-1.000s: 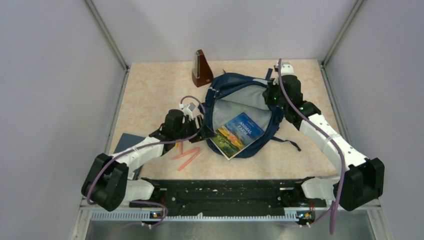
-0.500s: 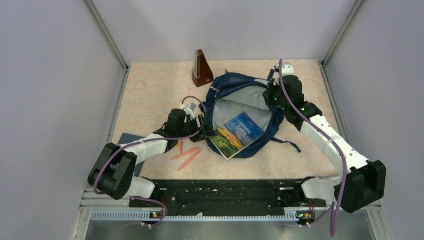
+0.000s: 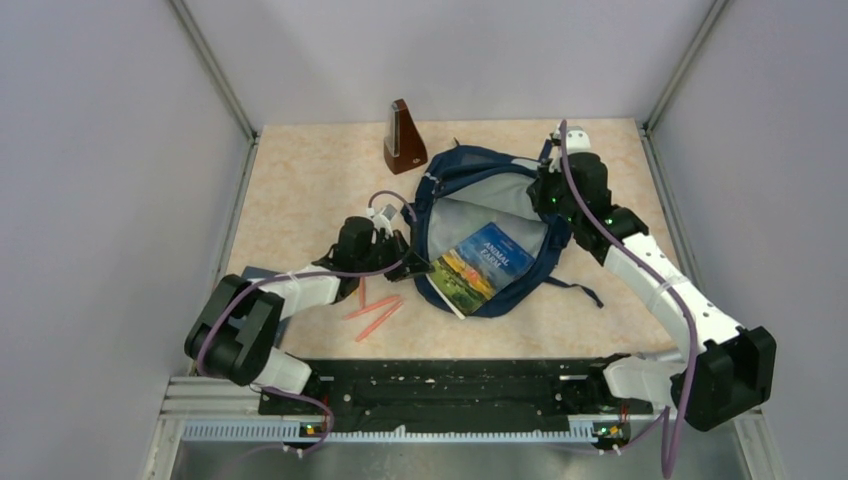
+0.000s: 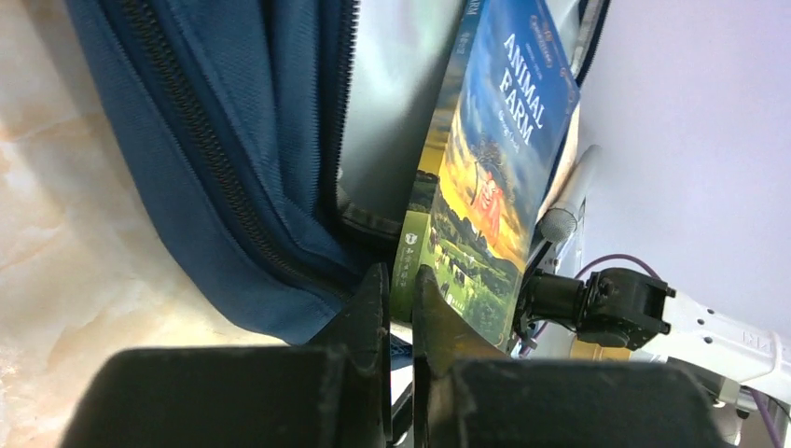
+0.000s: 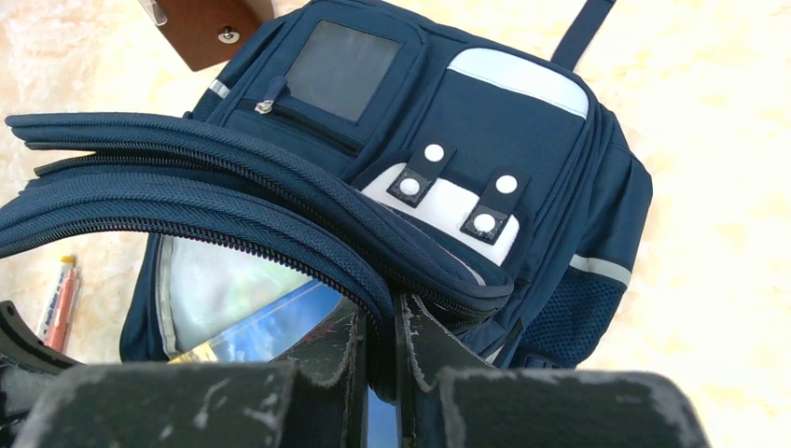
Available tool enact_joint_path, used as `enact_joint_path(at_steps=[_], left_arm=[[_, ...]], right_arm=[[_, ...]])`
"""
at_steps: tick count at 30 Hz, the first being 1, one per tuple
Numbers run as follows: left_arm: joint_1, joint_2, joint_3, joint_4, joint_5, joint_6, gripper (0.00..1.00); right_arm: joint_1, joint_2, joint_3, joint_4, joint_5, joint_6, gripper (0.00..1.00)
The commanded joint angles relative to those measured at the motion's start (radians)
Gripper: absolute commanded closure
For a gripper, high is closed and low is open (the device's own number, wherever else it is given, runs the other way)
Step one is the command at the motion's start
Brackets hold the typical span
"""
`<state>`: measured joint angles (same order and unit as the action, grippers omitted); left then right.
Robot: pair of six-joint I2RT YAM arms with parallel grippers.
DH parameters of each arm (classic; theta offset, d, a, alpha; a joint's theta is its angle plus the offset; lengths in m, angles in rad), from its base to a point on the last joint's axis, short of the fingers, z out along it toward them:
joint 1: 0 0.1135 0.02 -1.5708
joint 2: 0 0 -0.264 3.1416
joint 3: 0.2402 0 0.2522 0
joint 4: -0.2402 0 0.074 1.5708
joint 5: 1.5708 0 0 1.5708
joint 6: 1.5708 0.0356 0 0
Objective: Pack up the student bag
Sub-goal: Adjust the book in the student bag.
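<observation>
The student bag (image 3: 478, 166) lies open mid-table, navy with grey lining (image 4: 392, 84) and pale front patches (image 5: 518, 70). A blue "Animal Farm" book (image 3: 482, 263) leans half inside its mouth. My left gripper (image 3: 418, 266) is at the bag's left side, shut on the book's lower green spine edge (image 4: 408, 271). My right gripper (image 3: 548, 205) is shut on the bag's zippered opening rim (image 5: 280, 247) at the right, holding the flap up. In the right wrist view the book (image 5: 270, 327) shows under that rim.
A brown metronome (image 3: 403, 138) stands behind the bag to the left. Red pens (image 3: 375, 312) lie on the table near my left arm, and a dark blue notebook (image 3: 250, 272) lies partly under that arm. A bag strap (image 3: 580, 288) trails to the right.
My left gripper has closed on the book's near corner. The book has shifted slightly and stands steeper in the bag's mouth. The right arm holds still.
</observation>
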<state>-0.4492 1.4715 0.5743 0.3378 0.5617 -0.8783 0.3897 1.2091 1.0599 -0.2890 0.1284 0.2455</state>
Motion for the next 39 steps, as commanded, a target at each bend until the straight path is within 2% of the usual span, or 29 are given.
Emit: enact_joint_path(at_steps=[1, 5, 10, 17, 25, 32, 39], left_arm=[[-0.005, -0.075, 0.024, -0.008, -0.025, 0.065, 1.00], [-0.004, -0.152, 0.032, -0.009, -0.033, 0.092, 1.00], [-0.005, -0.173, 0.009, 0.132, -0.057, 0.040, 1.00], [-0.005, -0.083, -0.023, 0.366, -0.181, -0.140, 1.00], [-0.008, 0.043, -0.027, 0.484, -0.277, -0.316, 1.00], [-0.062, 0.061, -0.022, 0.516, -0.465, -0.341, 1.00], [-0.141, 0.188, 0.100, 0.555, -0.623, -0.373, 1.00]], right_arm=[[-0.011, -0.081, 0.029, 0.079, -0.014, 0.022, 1.00], [-0.011, -0.115, 0.024, 0.107, -0.064, 0.028, 1.00], [-0.011, -0.146, 0.022, 0.120, -0.090, 0.044, 1.00], [-0.011, -0.160, 0.012, 0.121, -0.108, 0.064, 1.00], [-0.011, -0.164, -0.002, 0.131, -0.117, 0.077, 1.00], [-0.010, -0.168, -0.025, 0.169, -0.123, 0.093, 1.00], [-0.008, -0.169, -0.075, 0.209, -0.153, 0.113, 1.00]])
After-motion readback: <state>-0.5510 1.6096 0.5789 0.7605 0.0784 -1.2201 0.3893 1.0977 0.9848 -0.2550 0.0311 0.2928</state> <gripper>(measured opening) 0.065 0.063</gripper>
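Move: Off to the left hand's right, about 13 cm, and 8 cm ahead, the bag's open compartment lies a few cm lower. The hand already grips the Animal Farm book by a lower corner, its middle level with the hand and 12 cm to the right; the metronome stands 26 cm ahead and 6 cm left, the red pens 11 cm back and 13 cm left. From the right hand, which holds up the bag's flap, the compartment lies 2 cm back, 11 cm left and about 18 cm below. Lifting the pinched book first, the left hand rises about 5 cm, then carries it forward some 8 cm, sinking partway back, towards the far part of the compartment under the flap; on the way the wrist turns about 25 degrees counter-clockwise. The right hand keeps its pinch on the flap and draws it back a couple of centimetres and slightly up. ##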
